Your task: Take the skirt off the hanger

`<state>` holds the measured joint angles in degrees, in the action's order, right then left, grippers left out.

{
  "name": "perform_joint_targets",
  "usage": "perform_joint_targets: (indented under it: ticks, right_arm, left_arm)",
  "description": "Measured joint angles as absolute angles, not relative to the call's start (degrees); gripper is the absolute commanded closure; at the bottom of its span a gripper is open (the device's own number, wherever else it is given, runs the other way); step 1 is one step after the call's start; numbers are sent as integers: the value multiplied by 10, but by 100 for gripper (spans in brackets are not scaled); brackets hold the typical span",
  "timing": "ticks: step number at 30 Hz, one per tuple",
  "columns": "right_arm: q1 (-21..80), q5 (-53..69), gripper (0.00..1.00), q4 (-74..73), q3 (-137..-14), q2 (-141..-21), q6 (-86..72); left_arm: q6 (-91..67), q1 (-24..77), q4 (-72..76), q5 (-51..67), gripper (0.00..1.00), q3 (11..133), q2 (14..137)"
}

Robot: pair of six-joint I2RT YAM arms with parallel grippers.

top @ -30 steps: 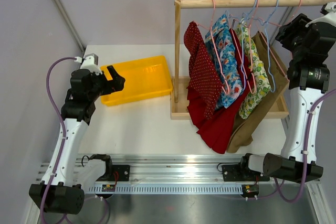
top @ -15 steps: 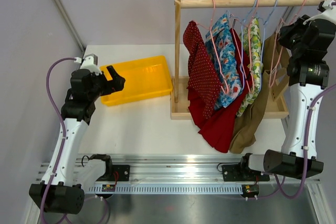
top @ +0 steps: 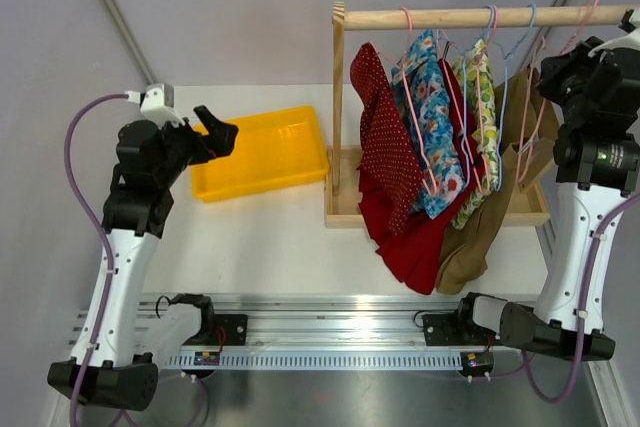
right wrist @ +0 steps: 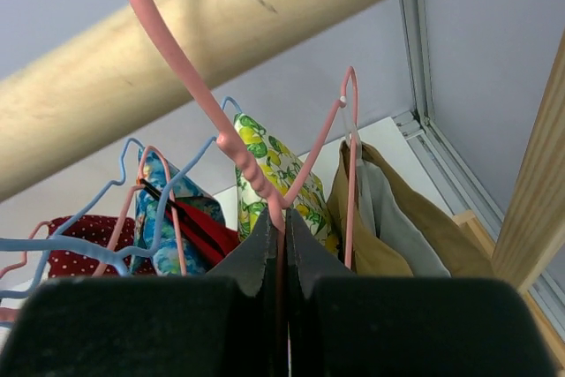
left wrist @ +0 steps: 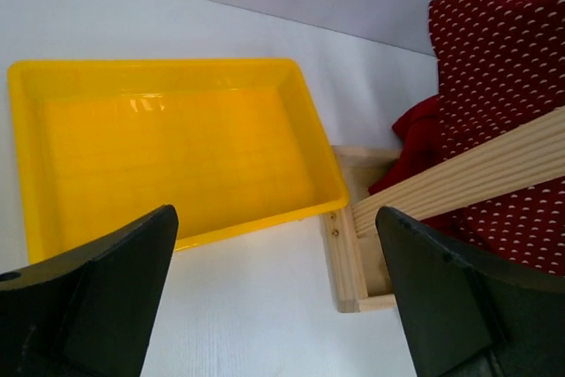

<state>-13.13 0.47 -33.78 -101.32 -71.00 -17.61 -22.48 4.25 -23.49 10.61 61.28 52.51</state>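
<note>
The tan skirt [top: 478, 239] hangs on a pink hanger [top: 545, 47] at the right end of the wooden rail [top: 470, 15]. My right gripper [top: 572, 59] is shut on the hanger's neck just below the hook. In the right wrist view the closed fingers [right wrist: 265, 258] pinch the pink hanger [right wrist: 225, 143], whose hook curves over the rail [right wrist: 132, 59]. The tan skirt [right wrist: 397, 236] hangs to their right. My left gripper [top: 215, 132] is open and empty above the yellow tray [top: 300, 177], far from the skirt; in the left wrist view it [left wrist: 275, 218] is spread wide.
The wooden rack stands on a base frame [top: 345, 215] with an upright post [top: 338, 97]. A red dotted garment [top: 385, 147], a blue floral one [top: 435, 132] and a lemon-print one [top: 482, 122] hang left of the skirt. The tray's rim [left wrist: 177, 66] lies left of the rack.
My right gripper has drawn the pink hanger and tan skirt rightward along the rail and a little up. My left arm has risen and shifted slightly left.
</note>
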Motion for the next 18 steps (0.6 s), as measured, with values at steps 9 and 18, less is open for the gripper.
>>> perform_joint_targets:
  ticks: [9,18]
  right_arm:
    - [-131,-10,100,-391,-1016,-622,-180]
    - [-131,-26,100,-402,-1056,-580,-174]
  left_arm:
    - [-205,219,-278,42,1,879,597]
    - [-180,333,-321,-22,1,985,699]
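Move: The right hand already grips the pink hanger's neck, with the rail some 3 cm ahead and 6 cm above; the hanger's brown skirt centres roughly 12 cm back, 6 cm left and 20 cm below. The green floral garment is about 8 cm back, 14 cm left and 15 cm down. From the left hand the brown skirt lies about 52 cm right, 8 cm back and 5 cm below, beyond the polka-dot garment, 35 cm right and level ahead, 3 cm below. Still gripping the hanger's neck, right hand pulls about 10 cm back and up; open left rises, swinging rightward. ##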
